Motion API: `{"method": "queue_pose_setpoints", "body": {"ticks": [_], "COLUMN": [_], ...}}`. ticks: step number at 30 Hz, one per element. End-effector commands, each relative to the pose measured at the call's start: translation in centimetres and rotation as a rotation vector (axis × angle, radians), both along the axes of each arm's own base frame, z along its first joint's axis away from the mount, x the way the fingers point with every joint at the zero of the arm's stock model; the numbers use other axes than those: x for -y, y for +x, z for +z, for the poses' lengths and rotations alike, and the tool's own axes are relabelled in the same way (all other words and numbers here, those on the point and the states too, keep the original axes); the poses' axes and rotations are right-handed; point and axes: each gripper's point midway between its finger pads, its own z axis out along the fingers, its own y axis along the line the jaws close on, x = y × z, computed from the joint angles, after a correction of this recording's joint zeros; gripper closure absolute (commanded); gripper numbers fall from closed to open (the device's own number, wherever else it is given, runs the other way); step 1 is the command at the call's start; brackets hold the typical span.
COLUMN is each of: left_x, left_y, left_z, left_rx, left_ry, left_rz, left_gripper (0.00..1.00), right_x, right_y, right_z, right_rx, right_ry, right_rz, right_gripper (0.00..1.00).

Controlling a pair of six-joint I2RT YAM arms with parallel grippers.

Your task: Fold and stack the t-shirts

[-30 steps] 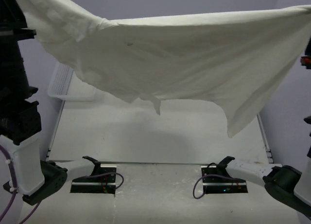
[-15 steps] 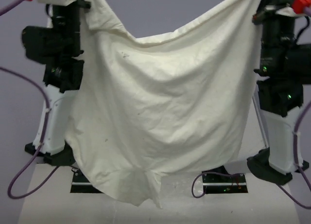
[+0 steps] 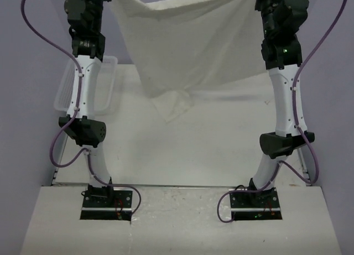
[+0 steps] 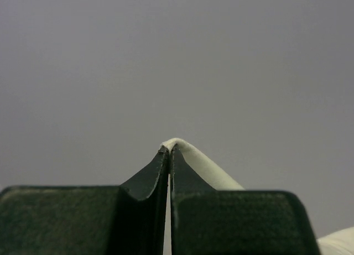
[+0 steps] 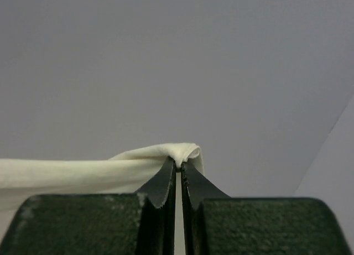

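Observation:
A cream t-shirt (image 3: 188, 45) hangs spread between both raised arms at the far end of the table, its lower edge touching the tabletop. My left gripper (image 4: 169, 148) is shut on one top corner of the t-shirt (image 4: 204, 164). My right gripper (image 5: 178, 164) is shut on the other top corner, where the t-shirt (image 5: 83, 175) bunches over the fingertips. In the top view both grippers sit at or above the upper frame edge, so their tips are hidden there.
A white plastic mesh basket (image 3: 108, 86) stands at the far left, behind the left arm (image 3: 83, 83). The right arm (image 3: 285, 94) stands upright at the right. The table's near edge (image 3: 177, 185) runs in front of the arm bases.
Both arms have carried the hanging t-shirt away from the camera toward the far end of the table. It covered most of the view before; its hem now rests on the table.

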Motion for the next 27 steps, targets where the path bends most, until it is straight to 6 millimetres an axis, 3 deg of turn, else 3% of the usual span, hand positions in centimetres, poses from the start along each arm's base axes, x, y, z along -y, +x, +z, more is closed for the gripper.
{"method": "queue_pose_setpoints", "body": {"ticks": [1, 4, 5, 6, 7, 8, 9, 10, 11, 12, 13, 14, 15, 16, 17, 19, 20, 21, 22, 23, 24, 25, 26, 27], "left_x": [-1.0, -1.1, -0.7, 0.0, 0.5, 1.1, 2.9, 3.7, 4.5, 5.7, 6.1, 6.7, 8.6, 9.5, 11.2, 12.4, 13.5, 13.1, 12.2, 11.7, 11.1, 10.3, 9.4, 8.7], "left_y": [-11.4, -12.0, -10.9, -10.6, -10.8, -9.8, -7.9, -7.2, -4.8, -5.7, -5.6, -5.4, -7.8, -9.2, -11.9, -15.2, -17.7, -20.1, -21.7, -23.0, -24.8, -25.6, -26.8, -28.0], "left_z": [12.5, 12.4, 11.0, 10.3, 9.5, 7.6, 4.1, 1.0, -5.8, -8.0, -11.0, -18.5, -19.4, -26.0, -25.8, -29.6, -33.2, -32.9, -35.2, -35.5, -34.1, -34.4, -33.3, -34.1], "left_rx": [0.336, 0.321, 0.275, 0.247, 0.204, 0.136, 0.026, -0.084, -0.261, -0.333, -0.406, -0.569, -0.603, -0.738, -0.754, -0.871, -0.968, -0.989, -1.043, -1.049, -1.016, -1.024, -1.002, -1.039], "left_ry": [-0.060, -0.064, -0.054, -0.049, -0.012, -0.001, 0.006, 0.017, 0.002, -0.091, -0.148, -0.175, -0.244, -0.251, -0.343, -0.405, -0.417, -0.451, -0.474, -0.513, -0.534, -0.531, -0.544, -0.540], "left_rz": [-0.090, -0.114, -0.127, -0.142, -0.122, -0.104, -0.112, -0.124, -0.119, -0.172, -0.173, -0.168, -0.213, -0.212, -0.246, -0.277, -0.300, -0.317, -0.268, -0.247, -0.286, -0.261, -0.253, -0.228], "left_gripper": [1.00, 1.00, 1.00, 1.00, 1.00, 1.00, 1.00, 1.00, 1.00, 1.00, 1.00, 1.00, 1.00, 1.00, 1.00, 1.00, 1.00, 1.00, 1.00, 1.00, 1.00, 1.00, 1.00, 1.00], "right_x": [1.6, 2.1, 2.4, 2.4, 2.6, 2.9, 3.0, 3.1, 3.4, 3.3, 3.0, 2.8, 2.1, 1.4, 1.5, 0.8, 1.2, 1.6, 1.8, 2.3, 2.7, 2.7, 2.6, 2.8], "right_y": [-10.3, -9.6, -9.1, -7.4, -6.8, -6.0, -4.4, -3.9, -4.1, -3.4, -3.6, -4.8, -5.9, -6.8, -8.7, -11.0, -12.5, -13.7, -14.7, -15.8, -16.6, -17.0, -17.9, -18.4], "right_z": [11.5, 9.5, 8.3, 5.5, 3.8, 1.2, -2.9, -5.6, -8.5, -14.0, -17.1, -22.5, -25.4, -27.7, -31.3, -34.4, -36.7, -36.9, -37.6, -39.2, -38.8, -39.1, -40.5, -40.5], "right_rx": [0.316, 0.253, 0.214, 0.131, 0.076, -0.016, -0.125, -0.200, -0.293, -0.426, -0.505, -0.644, -0.732, -0.788, -0.861, -0.946, -1.004, -1.015, -1.042, -1.069, -1.046, -1.044, -1.073, -1.067], "right_ry": [0.079, 0.067, 0.076, 0.074, 0.078, 0.093, 0.092, 0.096, 0.144, 0.159, 0.182, 0.275, 0.315, 0.384, 0.404, 0.478, 0.493, 0.512, 0.521, 0.513, 0.518, 0.524, 0.520, 0.524], "right_rz": [0.047, 0.012, -0.001, -0.014, -0.029, -0.051, -0.075, -0.089, -0.104, -0.119, -0.116, -0.141, -0.118, -0.116, -0.138, -0.137, -0.184, -0.211, -0.229, -0.260, -0.265, -0.264, -0.265, -0.268], "right_gripper": [1.00, 1.00, 1.00, 1.00, 1.00, 1.00, 1.00, 1.00, 1.00, 1.00, 1.00, 1.00, 1.00, 1.00, 1.00, 1.00, 1.00, 1.00, 1.00, 1.00, 1.00, 1.00, 1.00, 1.00]}}
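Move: I already hold the t-shirt spread between both hands, high over the far half of the table. The middle of the table, where it is going, lies about 59 cm below my left hand, 25 cm to its right and 5 cm back; from my right hand it is about 59 cm down, 25 cm left and 1 cm ahead. The basket is roughly 23 cm left of my left hand, level with it fore and aft and some 56 cm lower. With both grips kept shut on the t-shirt, I draw back while rising about 5 cm, then swing both hands fast down towards the table, some 40 cm below where they began, and further back. My left hand also cuts inward to the right and ends well farther back; both wrists pitch over about 70 degrees, from pointing up and forward to pointing down and forward. ##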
